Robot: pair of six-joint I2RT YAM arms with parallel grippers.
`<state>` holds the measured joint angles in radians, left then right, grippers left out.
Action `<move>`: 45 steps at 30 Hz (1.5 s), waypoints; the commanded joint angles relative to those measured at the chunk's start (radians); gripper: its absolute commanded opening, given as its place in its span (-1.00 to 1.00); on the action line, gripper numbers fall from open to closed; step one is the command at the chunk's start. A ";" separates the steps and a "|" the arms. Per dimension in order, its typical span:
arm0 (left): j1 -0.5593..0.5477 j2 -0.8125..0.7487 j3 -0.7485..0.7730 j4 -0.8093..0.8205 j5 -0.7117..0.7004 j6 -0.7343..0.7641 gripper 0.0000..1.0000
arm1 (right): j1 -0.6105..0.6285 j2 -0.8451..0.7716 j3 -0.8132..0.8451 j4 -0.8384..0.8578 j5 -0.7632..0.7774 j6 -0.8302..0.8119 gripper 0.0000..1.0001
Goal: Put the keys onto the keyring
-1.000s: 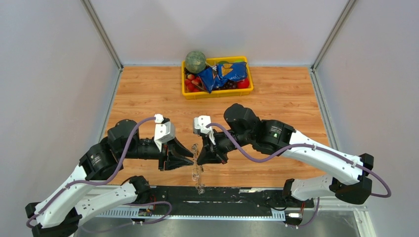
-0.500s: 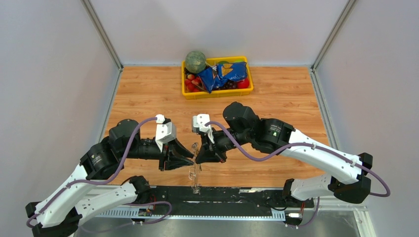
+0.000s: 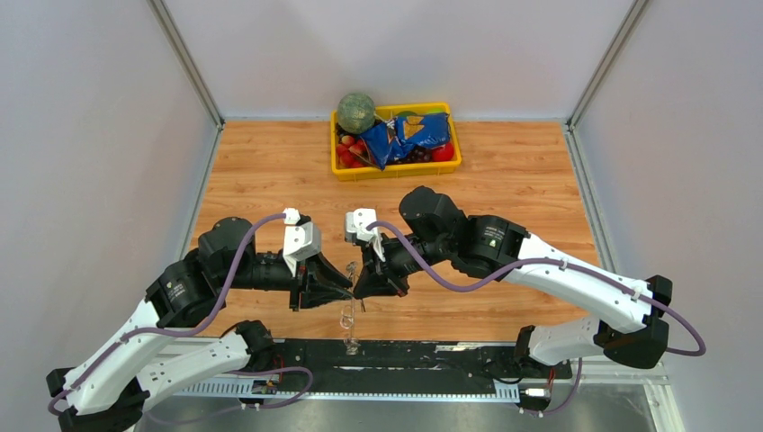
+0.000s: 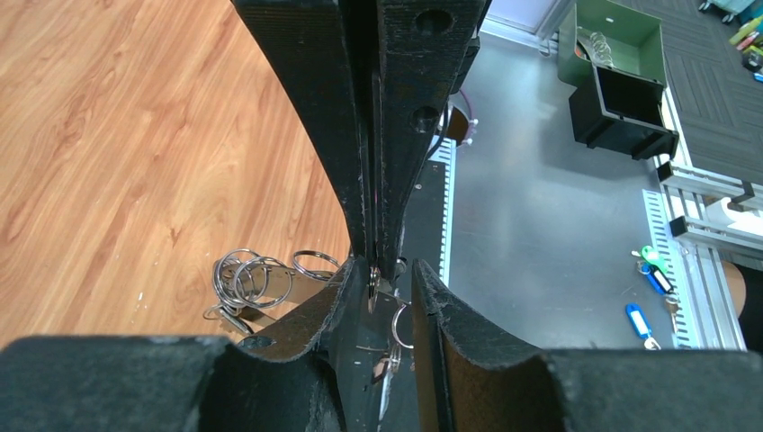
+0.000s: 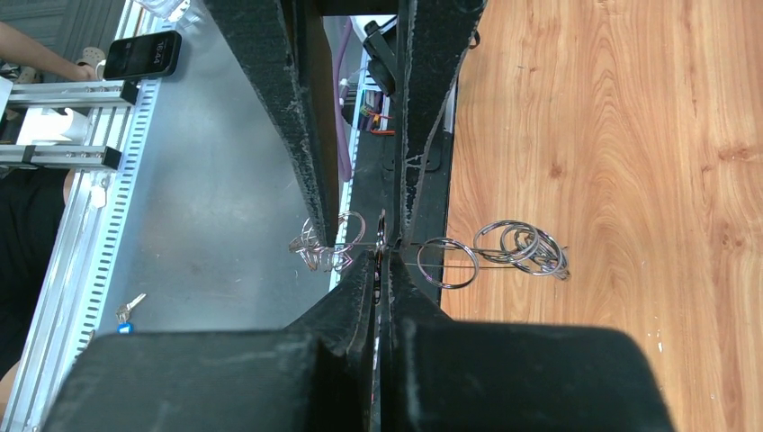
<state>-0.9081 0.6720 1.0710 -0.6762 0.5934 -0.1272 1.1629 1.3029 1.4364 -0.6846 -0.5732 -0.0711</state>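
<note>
The keyring (image 3: 346,319) hangs over the table's near edge between my two grippers, a thin silver wire strung with loose rings. In the right wrist view the keyring (image 5: 447,262) runs crosswise, and my right gripper (image 5: 382,261) is shut on its middle. My left gripper (image 4: 385,270) faces it from the left, open, its fingers standing either side of the right gripper's tips (image 4: 376,256); one small ring (image 4: 400,324) hangs in that gap. More of the rings (image 4: 247,279) trail over the wood. In the top view the left gripper (image 3: 349,281) and right gripper (image 3: 358,290) meet tip to tip. The keys are on the metal bench.
A yellow tray (image 3: 396,169) at the back holds a green melon (image 3: 356,112), a blue bag (image 3: 409,135) and red fruit. A black rail (image 3: 405,353) runs along the table's near edge, with a metal bench (image 4: 540,234) beyond it.
My right arm has carried the keyring a little to the left, bringing its tips in between the left fingers. The left jaws have narrowed slightly.
</note>
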 commanded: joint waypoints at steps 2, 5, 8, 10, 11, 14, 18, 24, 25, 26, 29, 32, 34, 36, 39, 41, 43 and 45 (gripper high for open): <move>-0.001 0.010 0.010 0.026 -0.001 0.015 -0.32 | 0.004 -0.007 0.058 0.037 -0.011 -0.004 -1.00; -0.002 0.011 0.003 0.036 -0.004 0.014 -0.32 | 0.004 -0.005 0.057 0.039 -0.015 -0.004 -1.00; -0.001 0.013 -0.002 0.048 -0.003 0.011 -0.36 | 0.005 -0.003 0.057 0.044 -0.024 -0.003 -1.00; -0.002 0.014 -0.003 0.052 -0.004 0.010 -0.41 | 0.004 -0.005 0.057 0.046 -0.022 -0.002 -1.00; -0.002 0.013 -0.003 0.055 -0.005 0.009 -0.43 | 0.004 -0.005 0.056 0.047 -0.022 -0.002 -1.00; -0.001 0.014 -0.006 0.055 -0.009 0.008 -0.57 | 0.005 -0.006 0.054 0.049 -0.021 -0.002 -1.00; -0.001 0.016 -0.007 0.051 -0.013 0.008 -0.74 | 0.006 -0.006 0.053 0.055 -0.023 0.001 -1.00; -0.001 0.024 -0.011 0.045 -0.001 0.014 -0.99 | 0.006 -0.015 0.051 0.065 -0.010 0.004 -1.00; -0.002 0.024 -0.012 0.046 0.003 0.015 -0.99 | 0.006 -0.016 0.051 0.068 -0.009 0.005 -1.00; -0.002 0.024 -0.015 0.052 0.003 0.015 -0.99 | 0.006 -0.018 0.050 0.070 -0.005 0.007 -1.00; -0.002 0.014 -0.025 0.074 -0.012 0.010 -0.99 | 0.006 -0.029 0.051 0.083 0.002 0.018 -1.00; -0.001 -0.011 -0.040 0.143 -0.025 -0.006 -0.99 | 0.007 -0.051 0.050 0.106 0.030 0.034 -0.92; -0.001 -0.030 -0.050 0.196 -0.035 -0.028 -0.99 | 0.006 -0.080 0.047 0.127 0.073 0.050 -0.70; -0.001 -0.051 -0.062 0.256 -0.050 -0.043 -0.99 | 0.006 -0.119 0.040 0.152 0.121 0.056 -0.43; -0.001 -0.067 -0.062 0.347 -0.053 -0.059 -0.99 | 0.006 -0.181 0.031 0.187 0.193 0.054 -0.19; -0.001 -0.070 -0.056 0.399 -0.055 -0.066 -0.99 | 0.006 -0.217 0.025 0.211 0.233 0.051 -0.07; -0.001 -0.074 -0.049 0.448 -0.060 -0.071 -0.99 | 0.007 -0.250 0.021 0.227 0.263 0.044 -0.01; -0.002 -0.081 -0.046 0.505 -0.070 -0.077 -0.99 | 0.006 -0.270 0.023 0.240 0.279 0.038 0.03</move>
<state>-0.9081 0.6079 1.0027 -0.3813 0.5404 -0.1749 1.1641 1.0790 1.4429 -0.5385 -0.3779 -0.0307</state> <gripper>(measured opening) 0.008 0.499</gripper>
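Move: The keyring's small steel ring is pinched in the right fingertips, about 1 cm to that hand's left. It already stands between the half-open left fingers, roughly 1 cm to the left hand's right; both hands are level with it. From the left hand, the cluster of front rings is about 5 cm ahead, 1 cm right and a little lower. The back rings hang some 4 cm back, 1 cm right and about 3 cm lower. The small steel ring is taken over by the left hand, whose fingers shut on it almost in place while the right keeps its pinch. Then the right fingers open about halfway and let go, and that hand pulls away about 10 cm up and a little right, its fingers tipping upward. The left, still pinching, lifts the keyring some 5 cm, its fingertips tilting up too. ##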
